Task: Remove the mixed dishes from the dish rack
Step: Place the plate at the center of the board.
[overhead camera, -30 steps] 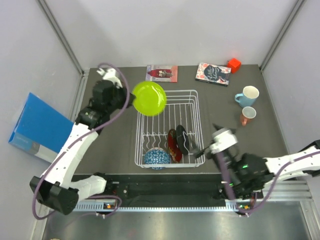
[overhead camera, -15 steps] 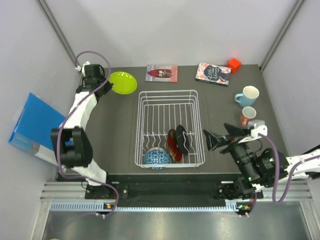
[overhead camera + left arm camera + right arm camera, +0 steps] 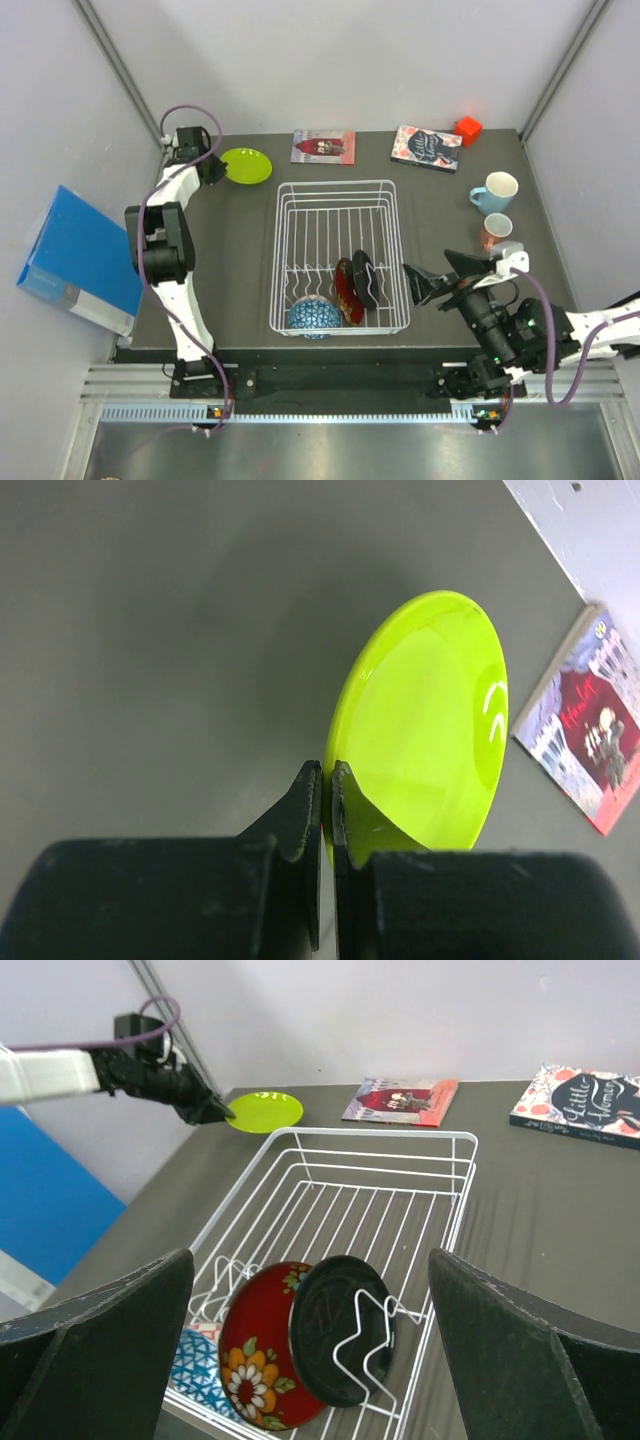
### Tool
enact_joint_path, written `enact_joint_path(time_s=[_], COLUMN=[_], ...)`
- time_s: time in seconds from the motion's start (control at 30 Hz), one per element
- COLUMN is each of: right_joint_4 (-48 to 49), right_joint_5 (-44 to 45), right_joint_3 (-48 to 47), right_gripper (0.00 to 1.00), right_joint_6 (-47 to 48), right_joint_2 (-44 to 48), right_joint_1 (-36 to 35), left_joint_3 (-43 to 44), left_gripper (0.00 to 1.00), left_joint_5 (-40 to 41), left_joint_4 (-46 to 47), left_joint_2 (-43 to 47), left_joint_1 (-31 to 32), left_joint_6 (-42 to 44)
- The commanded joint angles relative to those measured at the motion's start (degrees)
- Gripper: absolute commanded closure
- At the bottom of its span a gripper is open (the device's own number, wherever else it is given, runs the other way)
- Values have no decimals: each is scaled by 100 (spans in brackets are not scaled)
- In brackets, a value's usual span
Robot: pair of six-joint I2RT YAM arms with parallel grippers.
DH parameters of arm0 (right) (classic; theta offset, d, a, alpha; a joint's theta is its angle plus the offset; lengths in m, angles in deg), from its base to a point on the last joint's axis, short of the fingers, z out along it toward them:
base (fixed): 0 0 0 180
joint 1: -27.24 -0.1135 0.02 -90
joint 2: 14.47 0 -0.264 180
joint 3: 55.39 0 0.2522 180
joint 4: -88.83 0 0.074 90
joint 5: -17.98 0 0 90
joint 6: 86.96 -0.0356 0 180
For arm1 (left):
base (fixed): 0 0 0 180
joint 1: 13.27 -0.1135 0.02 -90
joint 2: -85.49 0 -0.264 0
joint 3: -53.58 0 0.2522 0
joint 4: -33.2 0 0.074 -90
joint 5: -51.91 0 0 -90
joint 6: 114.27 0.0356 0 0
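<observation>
My left gripper [image 3: 216,168] is shut on the rim of the lime green plate [image 3: 247,165] at the table's far left corner; the left wrist view shows the jaws [image 3: 327,780] pinching the plate [image 3: 430,720]. The white wire dish rack [image 3: 335,186] holds the black plate [image 3: 366,278], the red patterned plate [image 3: 345,290] and the blue-patterned bowl [image 3: 313,317] at its near end. The light blue mug [image 3: 495,192] and the salmon-pink cup [image 3: 495,230] stand right of the rack. My right gripper [image 3: 441,272] is open and empty, right of the rack, facing it [image 3: 340,1132].
Two books [image 3: 323,146] [image 3: 427,147] and a red block [image 3: 467,129] lie along the far edge. A blue box [image 3: 80,255] leans off the table's left side. Grey walls close in the far, left and right sides.
My left arm has carried the green plate from the rack's far left corner down to the table's far left corner. My right gripper has pulled back rightward from the rack.
</observation>
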Motion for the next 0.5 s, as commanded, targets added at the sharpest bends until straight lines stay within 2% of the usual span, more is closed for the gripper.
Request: enact_joint_path(time_s=[0.0, 0.2, 0.33, 0.47], right_joint_4=[-68, -173, -191, -182], right_joint_5=[31, 40, 31, -4], right_joint_3=[-214, -346, -390, -399], right_gripper=[0, 0, 0, 0], right_joint_6=[-150, -176, -185, -203], right_joint_2=[154, -171, -259, -294], right_joint_1=[64, 72, 90, 116], left_joint_3=[631, 772, 711, 570], left_gripper=[100, 100, 81, 71], left_joint_5=[-175, -202, -289, -368], left_joint_4=[41, -187, -232, -276], left_joint_2=[-493, -898, -978, -759], left_joint_1=[-17, -26, -79, -105], left_joint_6=[105, 140, 175, 237])
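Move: The left hand pinches the green plate by its near-left rim; the bare counter spot for its middle is about 3 cm ahead, 6 cm to the right and 6 cm below. The red book lies some 13 cm ahead and 26 cm right of the hand, also 6 cm down; the dish rack's middle is about 23 cm back and 29 cm right, nearly level. From the right hand the spot is roughly 44 cm ahead, 38 cm left and 28 cm below. Still pinching the green plate by its rim, the left hand lowers it about 5.5 cm onto the bare counter beyond the rack's far-left corner, easing forward only a centimetre or so as the fingers tip slightly further down. Once nearly down, the fingers part to about a quarter open and loosen their pinch, the rim still between them. ##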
